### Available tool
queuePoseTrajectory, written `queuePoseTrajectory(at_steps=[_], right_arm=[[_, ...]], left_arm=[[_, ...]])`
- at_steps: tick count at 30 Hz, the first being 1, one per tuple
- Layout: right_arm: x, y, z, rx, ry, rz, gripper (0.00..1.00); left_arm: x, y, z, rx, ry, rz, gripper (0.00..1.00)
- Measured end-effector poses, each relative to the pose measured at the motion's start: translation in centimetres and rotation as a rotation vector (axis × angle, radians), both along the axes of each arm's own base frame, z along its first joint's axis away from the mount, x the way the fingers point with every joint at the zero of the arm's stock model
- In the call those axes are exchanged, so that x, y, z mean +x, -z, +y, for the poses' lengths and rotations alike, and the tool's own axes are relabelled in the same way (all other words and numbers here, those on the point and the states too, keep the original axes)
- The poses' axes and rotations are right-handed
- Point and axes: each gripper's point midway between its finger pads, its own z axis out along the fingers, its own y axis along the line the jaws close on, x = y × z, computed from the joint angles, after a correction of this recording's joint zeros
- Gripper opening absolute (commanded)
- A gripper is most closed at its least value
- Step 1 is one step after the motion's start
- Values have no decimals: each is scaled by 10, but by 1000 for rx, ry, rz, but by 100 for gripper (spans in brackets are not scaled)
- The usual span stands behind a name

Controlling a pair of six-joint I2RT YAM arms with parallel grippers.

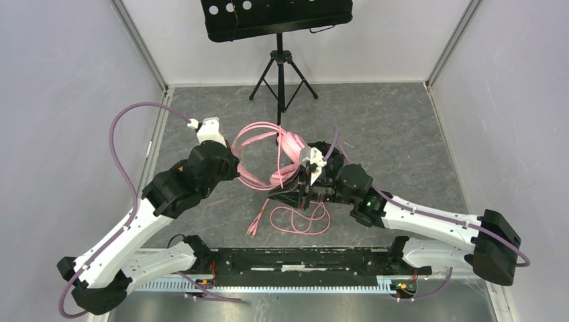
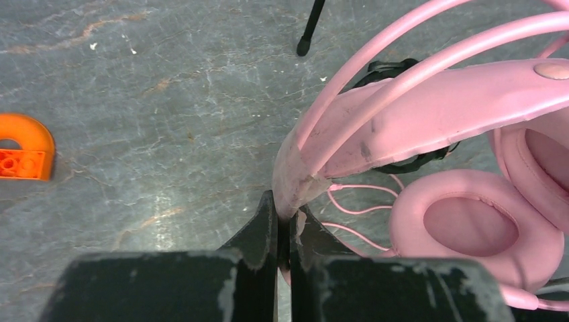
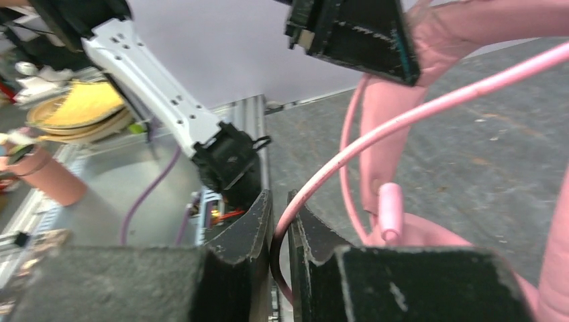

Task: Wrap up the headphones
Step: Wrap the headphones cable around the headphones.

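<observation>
The pink headphones (image 1: 285, 151) stand lifted at mid-table, their headband (image 2: 429, 114) arching over a padded cup (image 2: 473, 228). My left gripper (image 2: 285, 211) is shut on the middle of the headband; from above it sits at the headphones' left (image 1: 235, 168). The pink cable (image 3: 402, 114) passes between the jaws of my right gripper (image 3: 278, 208), which are closed down on it, just right of the headphones (image 1: 290, 196). More cable lies looped on the table (image 1: 302, 220). A round black shape (image 2: 396, 67) shows behind the headband.
A black music stand (image 1: 278, 20) on a tripod (image 1: 282, 74) stands at the back, one foot near the headband (image 2: 305, 43). An orange block (image 2: 23, 151) lies to the left. White walls enclose the grey table (image 1: 402, 134).
</observation>
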Motion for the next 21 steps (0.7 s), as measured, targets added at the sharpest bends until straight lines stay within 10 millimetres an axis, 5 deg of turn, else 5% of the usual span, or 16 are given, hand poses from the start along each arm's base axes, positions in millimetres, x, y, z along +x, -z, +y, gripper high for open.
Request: queuePoseTrajectory(at_steps=[10,21], right_arm=[[21,26,-8,-90,166,-172,13],[18,55,-16,-141,219,-306,18]], left_arm=[[-4,-7,-6,-123,-38,13,2],[-10,-22,-18,-274,-28,14,2]])
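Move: The pink ear cups hang about 10 cm ahead of the right hand and 3 cm to its right, roughly level with it; its fingers already pinch the pink cable. On the table some 27 cm below, the loose cable loop lies 5 cm ahead and 8 cm right of this hand, the plug about 9 cm left and 1 cm ahead. From the left hand, gripping the headband, the cups are some 14 cm right, 1 cm ahead and 3 cm lower. The pink cable, still pinched in the right fingers, is carried a little forward, then down about 5 cm below the ear cups, with the right wrist rolling and its fingertips dipping and swinging slightly forward. The left hand keeps its grip on the headband, lifts and drifts right some 2 cm each, and rolls about 15 degrees, its right side rising. ##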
